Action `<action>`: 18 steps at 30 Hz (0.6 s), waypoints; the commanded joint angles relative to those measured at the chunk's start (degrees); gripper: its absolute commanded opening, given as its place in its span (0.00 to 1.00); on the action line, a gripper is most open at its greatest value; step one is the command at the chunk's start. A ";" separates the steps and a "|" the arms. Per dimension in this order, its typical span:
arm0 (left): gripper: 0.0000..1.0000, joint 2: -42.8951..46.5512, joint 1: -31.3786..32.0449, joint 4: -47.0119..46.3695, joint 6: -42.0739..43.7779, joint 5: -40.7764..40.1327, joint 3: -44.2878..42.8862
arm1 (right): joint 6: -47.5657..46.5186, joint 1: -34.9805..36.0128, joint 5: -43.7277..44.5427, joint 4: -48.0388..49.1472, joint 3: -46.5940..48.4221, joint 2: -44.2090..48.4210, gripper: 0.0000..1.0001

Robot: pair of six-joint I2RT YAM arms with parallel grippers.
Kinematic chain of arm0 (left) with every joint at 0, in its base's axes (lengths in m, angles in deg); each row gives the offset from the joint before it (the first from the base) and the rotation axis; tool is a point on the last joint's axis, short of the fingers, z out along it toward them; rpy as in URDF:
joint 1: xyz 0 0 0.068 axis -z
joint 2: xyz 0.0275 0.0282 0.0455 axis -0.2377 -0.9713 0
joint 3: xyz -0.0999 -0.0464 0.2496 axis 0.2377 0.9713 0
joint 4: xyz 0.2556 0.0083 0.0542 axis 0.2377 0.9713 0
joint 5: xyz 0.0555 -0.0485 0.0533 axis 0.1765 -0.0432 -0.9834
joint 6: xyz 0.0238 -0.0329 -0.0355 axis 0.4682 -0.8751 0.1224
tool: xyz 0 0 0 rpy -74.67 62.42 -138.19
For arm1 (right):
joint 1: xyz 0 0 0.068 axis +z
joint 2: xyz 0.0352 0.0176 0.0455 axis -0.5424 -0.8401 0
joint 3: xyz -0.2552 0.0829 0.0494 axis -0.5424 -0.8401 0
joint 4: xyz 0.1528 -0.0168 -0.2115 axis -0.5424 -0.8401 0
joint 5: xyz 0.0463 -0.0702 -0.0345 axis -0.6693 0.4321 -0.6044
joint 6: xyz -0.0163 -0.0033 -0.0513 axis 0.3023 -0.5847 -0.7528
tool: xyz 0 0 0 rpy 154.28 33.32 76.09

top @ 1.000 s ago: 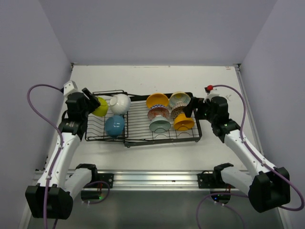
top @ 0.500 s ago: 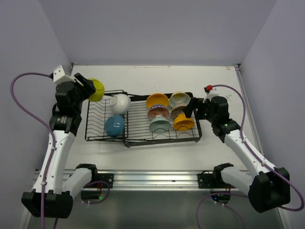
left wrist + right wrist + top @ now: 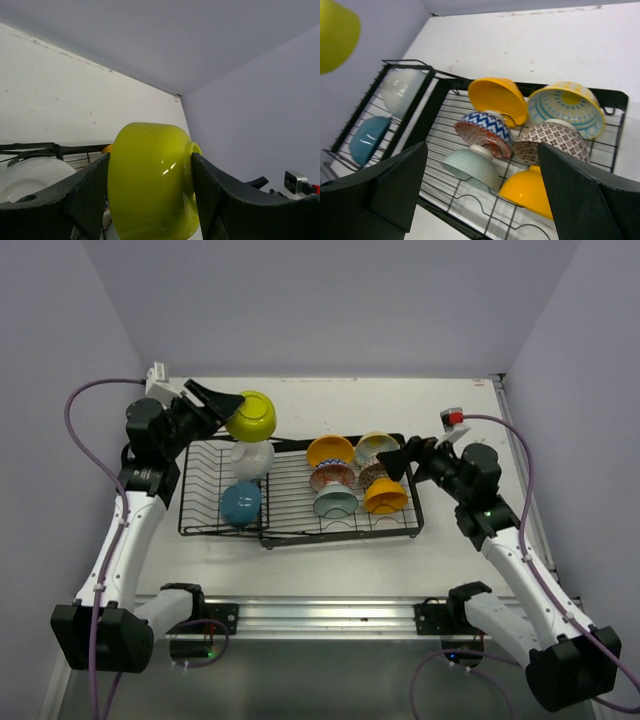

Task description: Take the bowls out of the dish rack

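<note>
My left gripper (image 3: 240, 412) is shut on a yellow-green bowl (image 3: 252, 416), holding it upside down and tilted in the air above the back left corner of the black dish rack (image 3: 340, 536). In the left wrist view both fingers press the bowl (image 3: 150, 180) at rim and foot. A white bowl (image 3: 253, 457) and a blue bowl (image 3: 241, 503) stay in the slotted section. On the grid tray sit several bowls: orange-yellow (image 3: 330, 451), pale teal (image 3: 336, 502) and patterned ones (image 3: 485, 131). My right gripper (image 3: 400, 458) hovers open over the rack's right end, holding nothing.
The rack lies across the middle of a white table (image 3: 320, 400). Grey walls close it in at the back and both sides. A metal rail (image 3: 320, 615) with the arm bases runs along the near edge.
My left gripper has lifted the yellow-green bowl out of the slotted section and carried it up and to the right. The right arm has risen and tilted slightly above the rack.
</note>
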 commanded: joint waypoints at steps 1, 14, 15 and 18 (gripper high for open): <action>0.00 1.73 -0.33 -16.14 -5.00 9.47 3.18 | 8.75 0.36 -7.39 8.86 1.63 -1.07 0.95; 0.00 4.10 0.99 -46.90 -14.93 16.24 13.91 | 44.61 4.30 -18.21 53.83 -1.62 -13.00 0.94; 0.00 3.66 1.95 -48.75 -15.46 16.60 14.26 | 45.85 4.92 -18.38 56.05 -1.44 -14.07 0.94; 0.00 1.91 4.40 -55.35 -17.48 18.00 14.44 | 50.68 7.46 -18.91 63.88 -0.30 -18.54 0.93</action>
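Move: The left gripper already holds the green bowl clear of the rack. The open right gripper, where it is to be brought, is about 36 cm to its right, 7 cm back and 8 cm lower; the white bowl is some 19 cm below it and 4 cm ahead. From the right gripper the green bowl is about 33 cm left, 8 cm ahead and 7 cm up, with the far yellow bowl 15 cm left, 12 cm ahead and 13 cm down. Keep the left fingers clamped on the green bowl and carry it rightward about 5 cm towards the right gripper, turning clockwise, then draw back and climb as the fingertips tip up. Meanwhile lift the open right gripper about 10 cm and swing it as far left towards the bowl, rolling its left side up and turning counter-clockwise. ##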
